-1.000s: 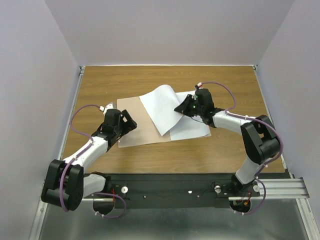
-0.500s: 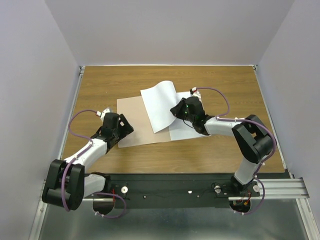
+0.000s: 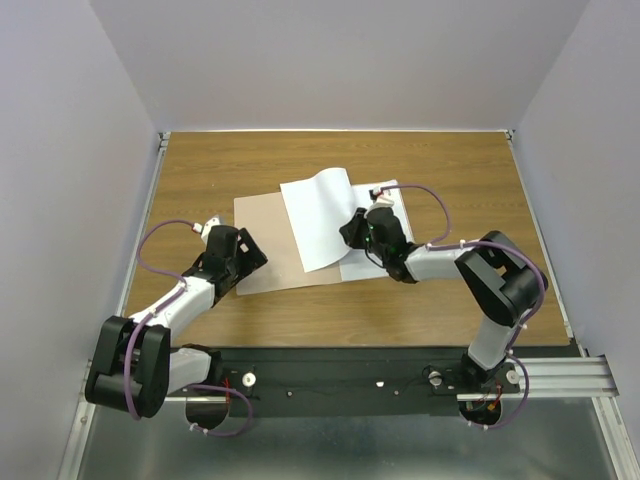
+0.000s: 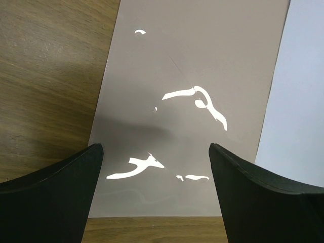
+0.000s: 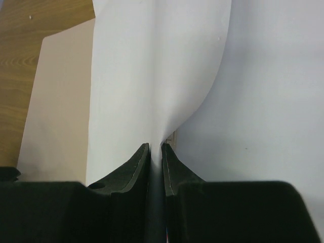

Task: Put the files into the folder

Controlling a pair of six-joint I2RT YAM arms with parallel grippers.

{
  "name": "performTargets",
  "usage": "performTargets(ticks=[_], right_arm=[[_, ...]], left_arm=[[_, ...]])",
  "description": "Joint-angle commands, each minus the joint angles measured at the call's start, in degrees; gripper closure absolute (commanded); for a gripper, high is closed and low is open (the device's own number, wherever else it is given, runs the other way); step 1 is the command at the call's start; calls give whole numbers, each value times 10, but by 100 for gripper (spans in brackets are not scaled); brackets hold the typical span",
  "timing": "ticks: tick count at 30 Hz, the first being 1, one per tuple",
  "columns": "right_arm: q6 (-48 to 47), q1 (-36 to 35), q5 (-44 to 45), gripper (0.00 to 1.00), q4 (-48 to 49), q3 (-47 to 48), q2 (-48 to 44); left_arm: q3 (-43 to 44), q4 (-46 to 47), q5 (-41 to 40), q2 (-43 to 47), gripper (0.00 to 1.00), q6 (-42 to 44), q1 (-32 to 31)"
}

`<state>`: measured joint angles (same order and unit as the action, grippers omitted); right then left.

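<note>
The pinkish-tan folder (image 3: 268, 250) lies flat on the table, its glossy leaf (image 4: 192, 101) showing glare in the left wrist view. One white file (image 3: 318, 218) curls up over the folder's right half, with my right gripper (image 3: 348, 232) shut on its right edge (image 5: 156, 147). This sheet (image 5: 152, 66) rises from the jaws in the right wrist view. A second white file (image 3: 388, 262) lies flat beneath the right gripper and shows to the right (image 5: 273, 101). My left gripper (image 3: 252, 255) hangs open over the folder's near left corner (image 4: 156, 167), holding nothing.
Bare wooden table (image 3: 440, 160) surrounds the papers, bounded by grey walls on three sides. The black rail with both arm bases (image 3: 340, 375) runs along the near edge. Purple cables loop off both wrists.
My right gripper has moved left with the white sheet, dragging it farther over the folder. The left gripper drew back slightly toward the folder's near left corner, then stayed still.
</note>
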<state>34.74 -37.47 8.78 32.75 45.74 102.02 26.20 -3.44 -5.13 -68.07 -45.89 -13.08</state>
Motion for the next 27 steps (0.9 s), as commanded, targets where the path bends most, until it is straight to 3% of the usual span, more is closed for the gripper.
performTargets(ticks=[1, 27], right_arm=[[-59, -25, 39, 75, 68, -30, -2], [50, -102, 96, 72, 86, -26, 32]], left_arm=[[-5, -2, -9, -10, 5, -6, 5], [-14, 13, 17, -20, 5, -14, 5]])
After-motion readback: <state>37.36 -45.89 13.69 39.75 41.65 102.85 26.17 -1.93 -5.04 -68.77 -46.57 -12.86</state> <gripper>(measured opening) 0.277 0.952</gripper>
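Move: The right hand already pinches the right edge of the loose file. From it, the clip of the open folder lies about 6 cm ahead, 2 cm to the left and 6 cm below. At about the same depth, the folder's left cover is centred roughly 15 cm left and 1 cm ahead, and the first file on its right half about 10 cm right and 4 cm ahead. From the waiting left hand, the clip is some 22 cm right and 10 cm ahead. Still pinching the file by its edge, the right hand draws it back about 4 cm and just as far to the left, away from the clip and towards the folder's left cover. It goes mainly back first, then diagonally left and back, staying nearly level with the wrist scarcely turning. ##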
